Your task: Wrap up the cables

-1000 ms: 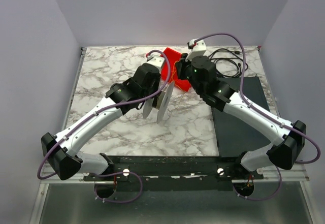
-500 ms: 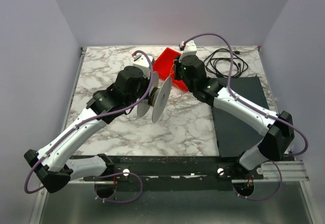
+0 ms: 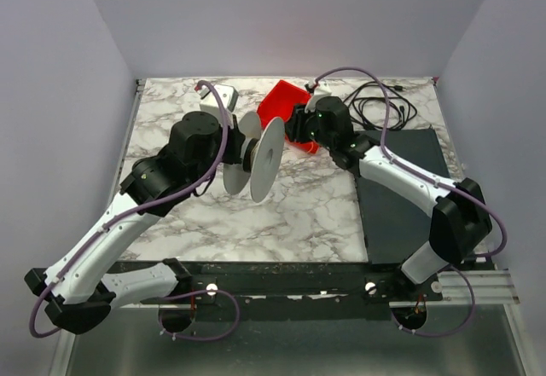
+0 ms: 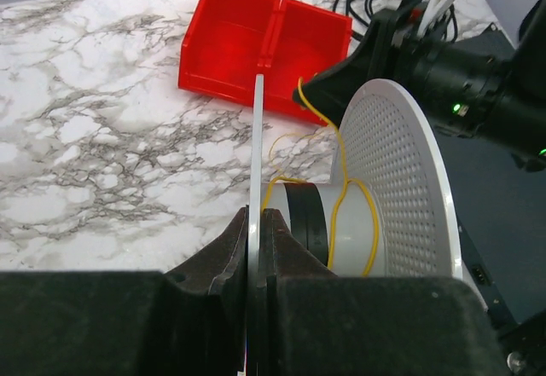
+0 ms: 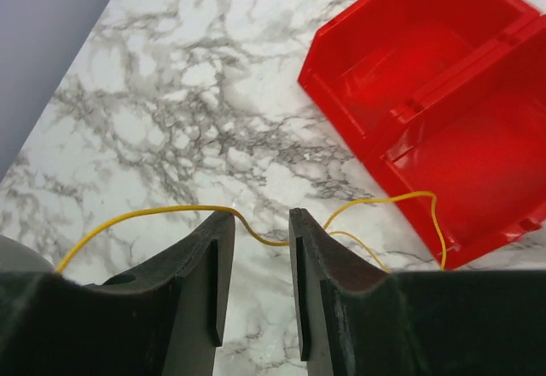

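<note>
A white spool [image 3: 260, 159] with two round flanges hangs above the marble table. My left gripper [image 4: 256, 218] is shut on its thin near flange [image 4: 257, 137]. The perforated far flange [image 4: 397, 180] stands to the right. The cables, one hair-thin yellow wire [image 4: 341, 150], loop loosely round the hub [image 4: 341, 227] and run off toward my right gripper [image 3: 296, 129]. In the right wrist view my right gripper [image 5: 260, 222] stands open. The yellow wire [image 5: 153, 214] sags across the gap at its fingertips, pinched by neither finger.
A red two-compartment bin [image 3: 286, 107] lies just behind the right gripper and shows in both wrist views [image 4: 256, 39] [image 5: 426, 78]. A black cord coil [image 3: 375, 103] lies at the back right. A dark mat [image 3: 401, 197] covers the table's right side under the right arm.
The left arm has carried the spool leftward and a little back. The right gripper's jaws have parted, releasing the yellow wire, and its wrist has shifted toward the red bin.
</note>
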Robot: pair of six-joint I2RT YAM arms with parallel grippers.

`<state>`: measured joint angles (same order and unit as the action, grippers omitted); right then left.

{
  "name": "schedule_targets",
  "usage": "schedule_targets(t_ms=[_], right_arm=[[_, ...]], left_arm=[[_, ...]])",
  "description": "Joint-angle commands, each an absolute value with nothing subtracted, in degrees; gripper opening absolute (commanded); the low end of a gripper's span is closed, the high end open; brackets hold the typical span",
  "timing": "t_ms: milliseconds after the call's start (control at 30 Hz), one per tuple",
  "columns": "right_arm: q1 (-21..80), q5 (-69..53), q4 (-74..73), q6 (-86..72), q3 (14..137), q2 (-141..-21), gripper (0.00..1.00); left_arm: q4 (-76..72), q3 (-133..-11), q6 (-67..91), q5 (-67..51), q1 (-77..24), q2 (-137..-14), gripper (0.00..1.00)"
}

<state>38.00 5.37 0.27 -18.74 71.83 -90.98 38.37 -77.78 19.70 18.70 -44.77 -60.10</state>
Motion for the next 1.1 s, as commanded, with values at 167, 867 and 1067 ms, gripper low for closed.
schedule_targets(t_ms=[167,867,1067], right_arm=[[38.3,-10.3,14.8,-24.5,64.4,-93.3,0.54],[38.3,-4.9,16.6,-29.1,56.7,-94.2,0.66],[38.4,-3.9,19.8,-31.2,57.4,-98.1,0.62]], left_arm=[[38.5,-90.3,23.8,19.9,-45.0,-60.0,0.00],[36.4,-94.6,27.2,24.9,-45.0,-61.2,0.00],[36.0,-95.4,29.3,27.3,-45.1,-61.9,0.00]])
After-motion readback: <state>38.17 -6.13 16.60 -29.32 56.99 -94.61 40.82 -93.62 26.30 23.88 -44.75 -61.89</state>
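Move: The yellow cable crosses right at the right hand's fingertips, its tail dangling; from the left hand that spot is about 12 cm ahead, 12 cm right and 10 cm lower. The spool, already gripped by its left flange, has its drum about 6 cm right and 2 cm ahead of the left hand, or roughly 9 cm back, 8 cm left and 8 cm above the right hand. The red bin lies 12 cm ahead, 3 cm right and 20 cm below the right hand. Left hand lifts the spool 10 cm; right fingers widen by the yellow cable, sinking about 8 cm back-left. ##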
